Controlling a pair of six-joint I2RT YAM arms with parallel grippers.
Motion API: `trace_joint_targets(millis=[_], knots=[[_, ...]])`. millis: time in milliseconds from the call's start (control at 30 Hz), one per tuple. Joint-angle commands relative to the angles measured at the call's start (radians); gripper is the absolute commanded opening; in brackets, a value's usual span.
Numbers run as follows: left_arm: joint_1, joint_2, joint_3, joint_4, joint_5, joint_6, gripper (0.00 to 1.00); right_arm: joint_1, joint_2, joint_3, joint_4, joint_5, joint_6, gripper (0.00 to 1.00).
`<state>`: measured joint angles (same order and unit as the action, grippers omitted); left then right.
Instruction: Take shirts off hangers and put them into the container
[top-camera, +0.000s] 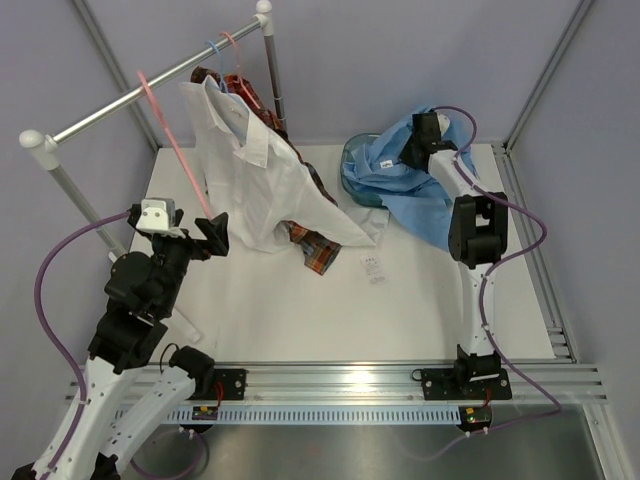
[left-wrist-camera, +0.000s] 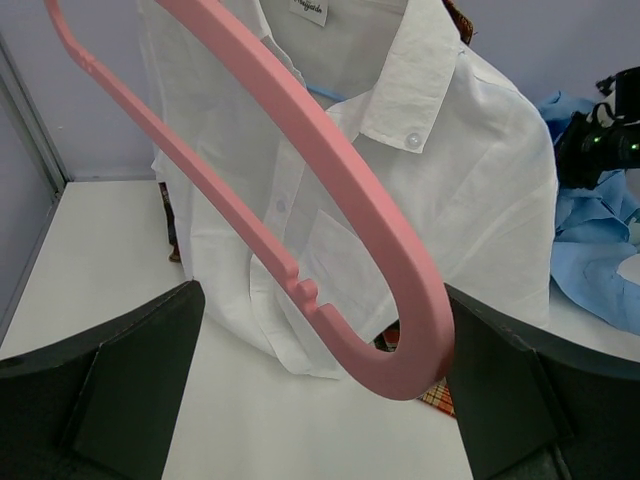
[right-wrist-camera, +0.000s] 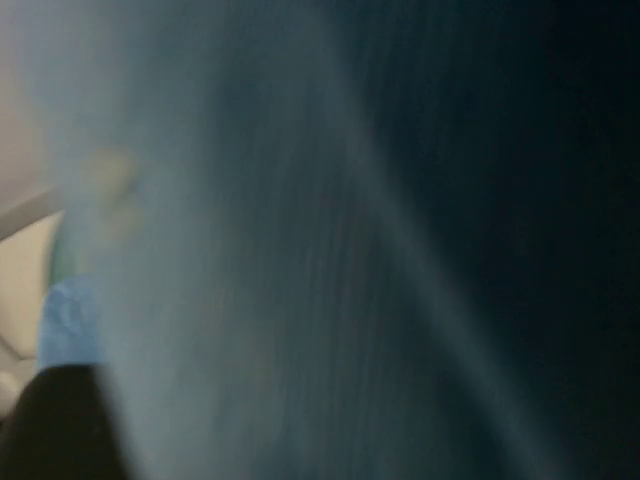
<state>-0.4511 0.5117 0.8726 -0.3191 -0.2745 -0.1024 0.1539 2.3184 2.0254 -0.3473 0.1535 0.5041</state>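
An empty pink hanger (top-camera: 180, 150) hangs from the rail, its lower end between the fingers of my open left gripper (top-camera: 215, 235). In the left wrist view the hanger's curved end (left-wrist-camera: 400, 330) lies close to the right finger (left-wrist-camera: 510, 390). Behind it the white shirt (top-camera: 260, 180) (left-wrist-camera: 460, 180) hangs on a hanger, and the plaid shirt (top-camera: 316, 256) shows under its hem. The light blue shirt (top-camera: 420, 200) drapes over the teal container (top-camera: 352, 155). My right gripper (top-camera: 412, 152) is buried in it, shut on the cloth. Blurred blue fabric (right-wrist-camera: 250, 250) fills the right wrist view.
The silver rail (top-camera: 110, 108) runs diagonally across the back left on two posts. A light blue hook (top-camera: 213, 50) and a pink hook (top-camera: 232, 42) sit on it near its far end. A small white tag (top-camera: 372, 266) lies on the table.
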Motion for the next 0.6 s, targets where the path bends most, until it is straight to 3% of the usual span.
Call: trace_joint_targets(millis=[0,33,133,233,267,333,367,433,500,567], knots=[[0.005,-0.004,-0.012,0.063,0.003,-0.005,0.99,-0.025,0.07,0.101,-0.245,-0.065,0.103,0.04],[0.006,-0.004,-0.012,0.063,0.003,-0.003,0.99,-0.025,0.076,0.111,-0.272,-0.069,0.1,0.12],[0.005,-0.002,-0.014,0.063,0.006,-0.006,0.99,-0.027,0.062,0.095,-0.282,-0.08,0.087,0.19],[0.008,0.002,-0.012,0.063,0.011,-0.006,0.99,-0.027,0.007,0.076,-0.279,-0.103,0.047,0.37],[0.008,0.002,-0.012,0.063,0.014,-0.006,0.99,-0.027,-0.04,0.07,-0.275,-0.109,0.033,0.49],[0.008,0.004,-0.014,0.063,0.017,-0.01,0.99,-0.027,-0.103,0.047,-0.257,-0.106,-0.005,0.61],[0.009,0.004,-0.012,0.063,0.02,-0.01,0.99,-0.027,-0.172,0.039,-0.249,-0.089,-0.019,0.72],[0.011,0.005,-0.012,0.061,0.02,-0.011,0.99,-0.036,-0.235,0.029,-0.237,-0.08,-0.042,0.84],[0.011,0.005,-0.014,0.063,0.024,-0.011,0.99,-0.059,-0.316,0.022,-0.231,-0.094,-0.029,0.91],[0.014,0.002,-0.014,0.061,0.026,-0.011,0.99,-0.108,-0.387,-0.016,-0.217,-0.115,0.017,0.91]])
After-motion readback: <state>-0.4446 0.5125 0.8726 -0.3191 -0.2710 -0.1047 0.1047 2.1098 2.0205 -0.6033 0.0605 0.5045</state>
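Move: The right hand already holds the bunched blue shirt low over the container, whose middle is about 3 cm back towards the base and 6 cm below. The white shirt hangs some 37 cm to this hand's left, 8 cm back and 10 cm higher; the plaid shirt's hem lies about 24 cm left and 22 cm back. From the left hand the container is roughly 35 cm ahead, 45 cm right and 30 cm below. Right hand sinks about 7 cm into the container, opens off the blue shirt, rises some 15 cm, edging back. ##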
